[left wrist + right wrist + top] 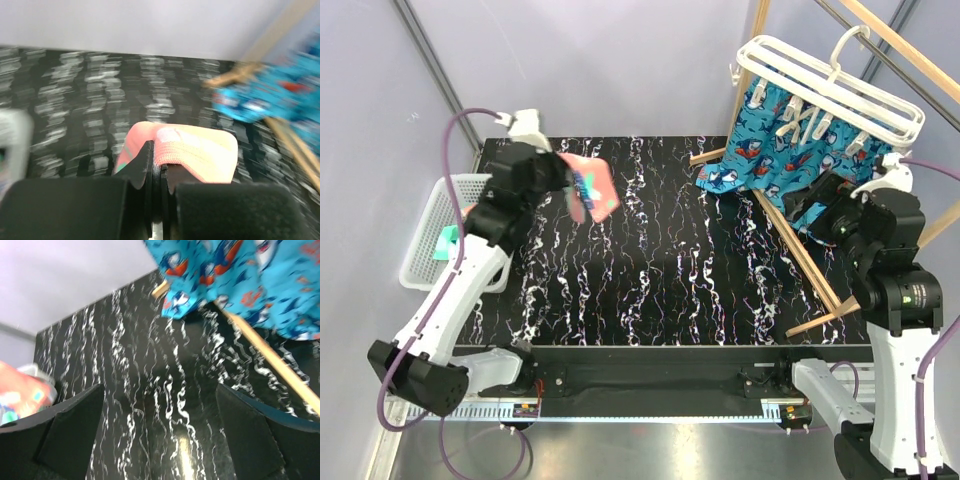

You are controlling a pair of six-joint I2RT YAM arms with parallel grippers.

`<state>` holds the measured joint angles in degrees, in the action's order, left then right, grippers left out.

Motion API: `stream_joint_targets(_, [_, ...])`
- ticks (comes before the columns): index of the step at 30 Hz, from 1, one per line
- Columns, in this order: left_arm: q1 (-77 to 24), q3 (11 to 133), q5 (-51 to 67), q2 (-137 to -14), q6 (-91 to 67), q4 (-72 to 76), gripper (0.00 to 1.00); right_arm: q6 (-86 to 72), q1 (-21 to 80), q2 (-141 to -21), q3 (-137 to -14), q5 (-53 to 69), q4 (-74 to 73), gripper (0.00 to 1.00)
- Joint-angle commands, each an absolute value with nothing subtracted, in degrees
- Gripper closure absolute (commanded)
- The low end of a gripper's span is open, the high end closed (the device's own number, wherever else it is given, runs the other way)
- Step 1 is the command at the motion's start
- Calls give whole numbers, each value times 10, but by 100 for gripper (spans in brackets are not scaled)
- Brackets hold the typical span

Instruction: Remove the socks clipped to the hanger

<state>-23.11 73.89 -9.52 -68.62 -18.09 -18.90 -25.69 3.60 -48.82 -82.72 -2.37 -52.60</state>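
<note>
A salmon-pink sock [592, 188] with teal marks hangs above the table's left side, and my left gripper [563, 183] is shut on it. In the left wrist view the sock's cuff [200, 150] is pinched between the closed jaws of the left gripper [161, 167]. The white hanger [830, 85] hangs at the back right, with a bright blue shark-print piece of clothing [770, 150] clipped under it. My right gripper [802, 210] is just below and in front of that piece of clothing. In the right wrist view this gripper [160, 390] stands wide open and empty, with the blue piece of clothing [240, 280] above it.
A white mesh basket [430, 245] sits off the table's left edge with a mint-green item [447, 243] in it. Light wooden bars [800, 255] of a frame slant across the right side of the black marbled table [660, 270], under the hanger.
</note>
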Motion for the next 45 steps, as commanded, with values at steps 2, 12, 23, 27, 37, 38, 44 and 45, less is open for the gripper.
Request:
stream_joint_targets(2, [-123, 772, -197, -669, -150, -282, 100, -243, 35, -464, -781, 74, -451, 0])
stream_joint_targets(12, [95, 665, -300, -642, -127, -263, 100, -224, 34, -452, -751, 142, -425, 0])
stream_joint_targets(23, [149, 683, -208, -907, -153, -208, 96, -232, 40, -438, -756, 183, -421, 0])
stream_joint_targets(27, [150, 752, -177, -995, -151, -253, 90, -223, 45, -427, -762, 162, -431, 0])
stream_joint_targets(37, [149, 818, -250, -944, -124, -321, 14, -222, 47, -434, -768, 160, -438, 0])
stream_joint_targets(38, [147, 822, -253, -909, -123, -323, 8, -220, 46, -436, -766, 162, -439, 0])
stream_joint_targets(44, [114, 793, -98, -755, -142, -297, 1, -218, 48, -435, -726, 157, -436, 1])
stream_joint_targets(45, [105, 781, -59, -738, -148, -285, 1, -218, 47, -439, -723, 155, -439, 0])
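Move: The left hand, the coral sock pinched in its fingers, has the white basket about 28 cm to its left, 2 cm back and some 30 cm below. The socks already in the basket lie roughly 26 cm left of the hand, 3 cm back and 32 cm below. From the right hand the basket is about 73 cm to the left, 11 cm ahead and 34 cm below. Still pinching the coral sock, the left hand sweeps about 30 cm left, turning counter-clockwise, then sinks steeply over the basket, fingers tipping down and drifting forward. About 26 cm lower it opens wide, lets go of the sock and climbs back off it. The right hand, open and empty, eases some 5 cm left, turning counter-clockwise. ##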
